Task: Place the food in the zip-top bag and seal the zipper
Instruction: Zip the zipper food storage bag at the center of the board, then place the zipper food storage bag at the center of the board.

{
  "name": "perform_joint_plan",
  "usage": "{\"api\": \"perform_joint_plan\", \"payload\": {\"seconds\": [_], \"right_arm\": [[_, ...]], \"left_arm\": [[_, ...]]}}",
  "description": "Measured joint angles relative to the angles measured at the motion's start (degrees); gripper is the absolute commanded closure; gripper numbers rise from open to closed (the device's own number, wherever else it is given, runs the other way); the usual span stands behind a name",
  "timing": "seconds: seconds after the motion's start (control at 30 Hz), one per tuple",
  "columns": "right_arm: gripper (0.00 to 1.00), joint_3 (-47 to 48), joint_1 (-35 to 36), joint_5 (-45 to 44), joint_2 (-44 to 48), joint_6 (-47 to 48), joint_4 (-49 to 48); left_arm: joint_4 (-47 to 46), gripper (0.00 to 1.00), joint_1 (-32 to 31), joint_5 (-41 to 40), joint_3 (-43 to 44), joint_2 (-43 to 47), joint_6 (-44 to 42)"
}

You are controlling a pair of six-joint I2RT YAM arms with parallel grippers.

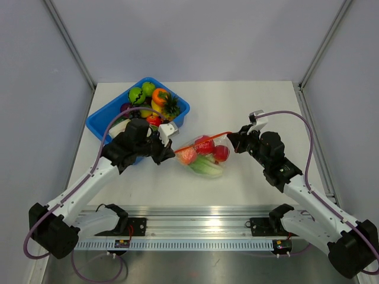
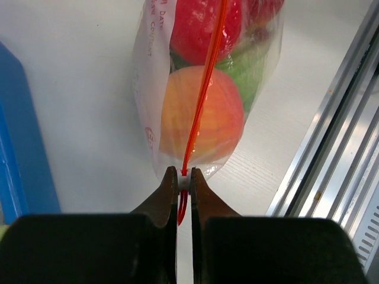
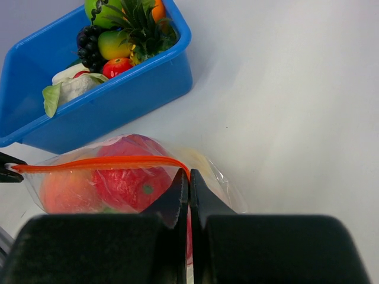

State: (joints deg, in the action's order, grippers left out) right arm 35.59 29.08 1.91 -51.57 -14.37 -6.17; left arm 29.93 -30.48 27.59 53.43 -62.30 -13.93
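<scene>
The clear zip-top bag [image 1: 204, 158] lies in the middle of the table. Inside it is food: two red pieces [image 1: 205, 144], an orange one [image 1: 187, 155] and a green one [image 1: 208, 167]. The red-orange zipper [image 1: 201, 141] is stretched taut between both grippers. My left gripper [image 1: 172, 152] [image 2: 184, 174] is shut on the zipper's white slider tab [image 2: 184, 180] at the left end of the bag [image 2: 147, 112]. My right gripper [image 1: 233, 139] [image 3: 189, 174] is shut on the right end of the zipper [image 3: 100, 163], at the corner of the bag [image 3: 222, 180].
A blue bin [image 1: 183, 110] [image 3: 118, 100] with more toy fruit and vegetables [image 1: 151, 98] stands at the back left, just behind the left arm. An aluminium rail [image 1: 201, 216] [image 2: 331, 154] runs along the near table edge. Frame posts stand at the back corners.
</scene>
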Motion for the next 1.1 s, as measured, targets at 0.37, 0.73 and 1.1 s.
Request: {"api": "perform_joint_plan", "payload": {"seconds": [0.37,0.73,1.1], "right_arm": [[1.00,0.00,0.00,-0.76,0.00,-0.28,0.00],[1.00,0.00,0.00,-0.79,0.07,-0.83,0.00],[1.00,1.75,-0.98,-10.82,1.27,2.82,2.64]], "left_arm": [[-0.02,0.99,1.33,-2.23,-3.45,3.41,6.08],[-0.50,1.00,1.49,-2.43,-4.39,4.70,9.11],[0.04,1.00,1.81,3.28,13.09,-12.07,14.45]]}}
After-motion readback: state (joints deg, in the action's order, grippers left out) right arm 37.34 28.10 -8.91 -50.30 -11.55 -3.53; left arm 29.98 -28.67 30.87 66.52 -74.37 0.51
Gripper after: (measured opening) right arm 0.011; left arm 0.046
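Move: Some 2 cm to the left hand's left and about level with it lies the zipper's left end; the fingers still pinch the slider. The bag's middle is roughly 10 cm right, 1 cm ahead and 7 cm below, with the peach about 4 cm right, straight across and 5 cm down. From the right hand, still gripping the zipper's other end, that left end lies about 20 cm left, 5 cm back and slightly lower. Drawing the pinched slider the last 1.5 cm or so leftwards, sinking about 1 cm and turning slightly counter-clockwise, the left hand pauses at the zipper's left end. It then swings forward, right and up, about 4 cm each way, while the right hand moves some 4 cm right and a little forward, turning about 10 degrees clockwise. Both keep their pinch. ##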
